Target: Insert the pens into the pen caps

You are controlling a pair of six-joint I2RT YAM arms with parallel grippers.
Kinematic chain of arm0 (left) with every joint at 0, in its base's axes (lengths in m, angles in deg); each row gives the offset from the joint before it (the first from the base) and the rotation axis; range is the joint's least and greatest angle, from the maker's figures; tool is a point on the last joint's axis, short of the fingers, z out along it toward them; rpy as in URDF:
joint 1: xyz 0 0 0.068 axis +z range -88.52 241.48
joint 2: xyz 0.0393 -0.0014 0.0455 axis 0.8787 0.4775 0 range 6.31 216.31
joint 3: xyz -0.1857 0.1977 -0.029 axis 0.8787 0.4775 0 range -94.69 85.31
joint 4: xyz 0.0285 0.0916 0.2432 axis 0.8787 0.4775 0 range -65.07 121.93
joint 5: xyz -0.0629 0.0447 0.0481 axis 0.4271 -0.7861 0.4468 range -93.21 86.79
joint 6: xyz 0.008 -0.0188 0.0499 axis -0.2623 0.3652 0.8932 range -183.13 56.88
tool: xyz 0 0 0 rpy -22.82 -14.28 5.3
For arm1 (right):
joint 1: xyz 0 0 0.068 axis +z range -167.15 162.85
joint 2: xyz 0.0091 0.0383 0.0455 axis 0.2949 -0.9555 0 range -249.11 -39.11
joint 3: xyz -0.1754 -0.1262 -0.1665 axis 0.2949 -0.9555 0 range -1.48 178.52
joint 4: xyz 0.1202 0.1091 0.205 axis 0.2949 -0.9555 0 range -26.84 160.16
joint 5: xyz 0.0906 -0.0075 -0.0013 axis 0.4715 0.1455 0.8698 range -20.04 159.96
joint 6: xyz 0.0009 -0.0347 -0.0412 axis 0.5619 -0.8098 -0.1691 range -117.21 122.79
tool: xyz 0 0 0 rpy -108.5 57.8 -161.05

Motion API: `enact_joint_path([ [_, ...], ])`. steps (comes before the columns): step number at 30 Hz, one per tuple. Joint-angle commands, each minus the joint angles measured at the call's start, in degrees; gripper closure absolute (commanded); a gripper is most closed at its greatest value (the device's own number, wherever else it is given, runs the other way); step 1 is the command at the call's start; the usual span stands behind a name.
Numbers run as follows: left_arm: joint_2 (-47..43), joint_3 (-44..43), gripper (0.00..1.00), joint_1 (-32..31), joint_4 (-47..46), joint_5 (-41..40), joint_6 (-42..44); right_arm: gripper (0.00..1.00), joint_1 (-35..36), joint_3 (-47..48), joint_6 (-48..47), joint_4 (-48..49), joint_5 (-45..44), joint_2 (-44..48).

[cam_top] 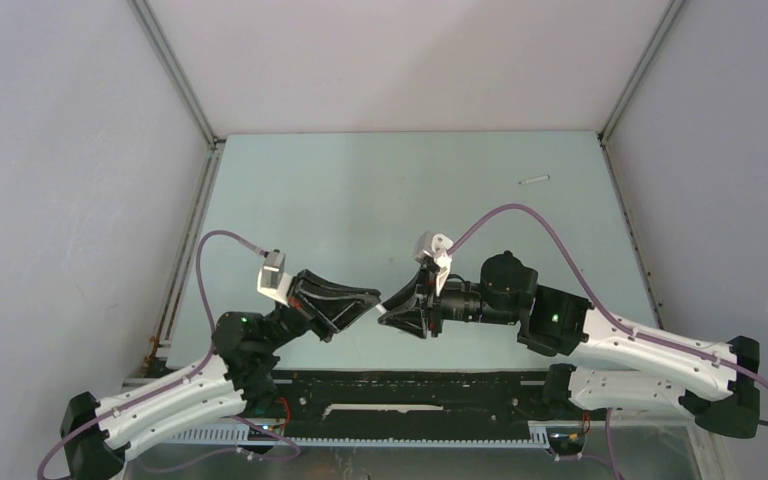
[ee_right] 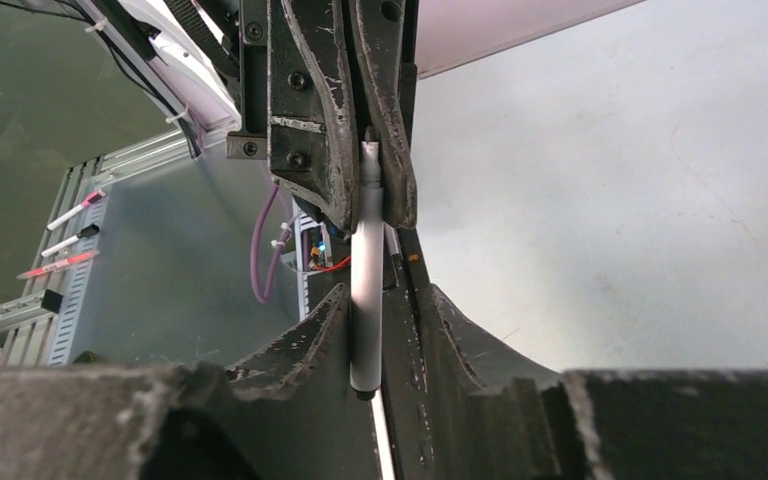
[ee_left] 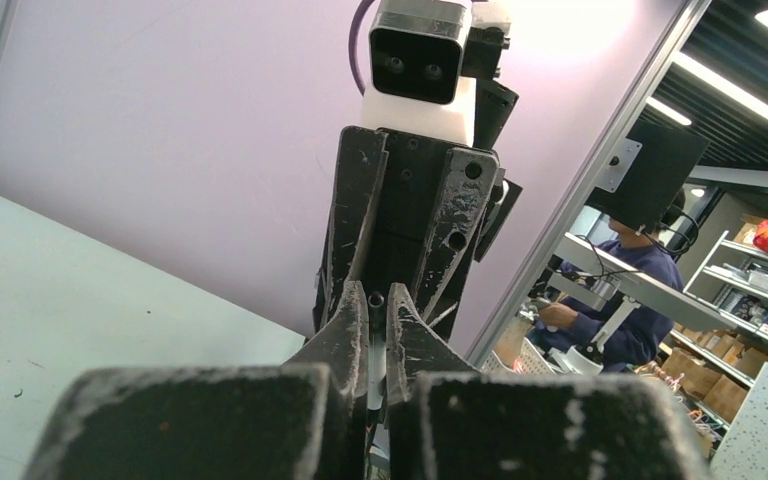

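My two grippers meet tip to tip over the table's near middle. My left gripper [cam_top: 372,298] [ee_left: 377,300] is shut on a white pen [ee_right: 366,290] [ee_left: 377,355]. The pen runs from its fingers into the jaws of my right gripper [cam_top: 388,312] [ee_right: 385,295]. Those jaws stand open around the barrel: it rests against one finger [ee_right: 325,320], with a gap to the other. A small black tip [ee_right: 363,394] shows at the pen's end; whether it is a pen cap I cannot tell. A second white pen [cam_top: 533,180] lies on the table at the far right.
The table [cam_top: 360,200] is walled by grey panels left, right and back. Purple cables [cam_top: 520,212] loop above the arms. Several thin sticks [ee_right: 60,243] lie on a ribbed rail outside the table. Beyond the frame post sits a person [ee_left: 650,290].
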Motion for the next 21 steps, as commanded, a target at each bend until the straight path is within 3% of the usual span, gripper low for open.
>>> enact_joint_path([
  [1, 0.4, -0.4, 1.00, -0.2, -1.9, -0.7, -0.7, 0.71, 0.1, 3.1, 0.3, 2.5, 0.6, -0.5],
  [7, 0.1, -0.1, 1.00, -0.2, -1.6, -0.8, -0.7, 0.84, 0.1, 3.1, 0.3, 2.6, 0.6, -0.7],
  [11, 0.1, 0.0, 1.00, -0.2, -1.4, -1.0, -0.5, 1.00, 0.1, 3.1, 0.1, 2.3, 1.0, -1.0],
  [13, 0.1, -0.1, 0.99, -0.2, -0.8, -1.2, -0.3, 1.00, 0.1, 3.1, 0.1, 2.1, 0.8, -1.1],
  [15, -0.2, -0.2, 0.79, -0.2, 1.1, -2.4, 0.4, 1.00, 0.2, 3.1, 0.1, 1.3, -0.4, -0.9],
  [18, -1.2, 0.0, 0.30, -0.2, 4.0, -4.7, 1.2, 1.00, 0.3, 3.1, 0.2, -1.7, -5.8, -0.1],
  [21, -2.3, 0.2, 0.11, -0.2, 7.7, -6.9, 2.1, 1.00, 0.2, 1.8, 0.8, -4.1, -15.9, 1.8],
])
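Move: The white pen hangs between the hands, its nib end still pinched by the left fingers and its blunt tail already between the right hand's open fingers. Its middle lies about 2 cm left of the right hand, 2 cm above and roughly level ahead; from the left hand it is some 2 cm to the right, 1 cm back and 3 cm below. Nothing else lies near. The pen's tail half is pinched first: the right fingers, a third open around it, shut on it while that hand stays almost in place. Only then do the left fingers spring wide and let go of the nib end, and both hands ease about 1 cm forward and slightly down, the right keeping its hold and the left barely turning. ##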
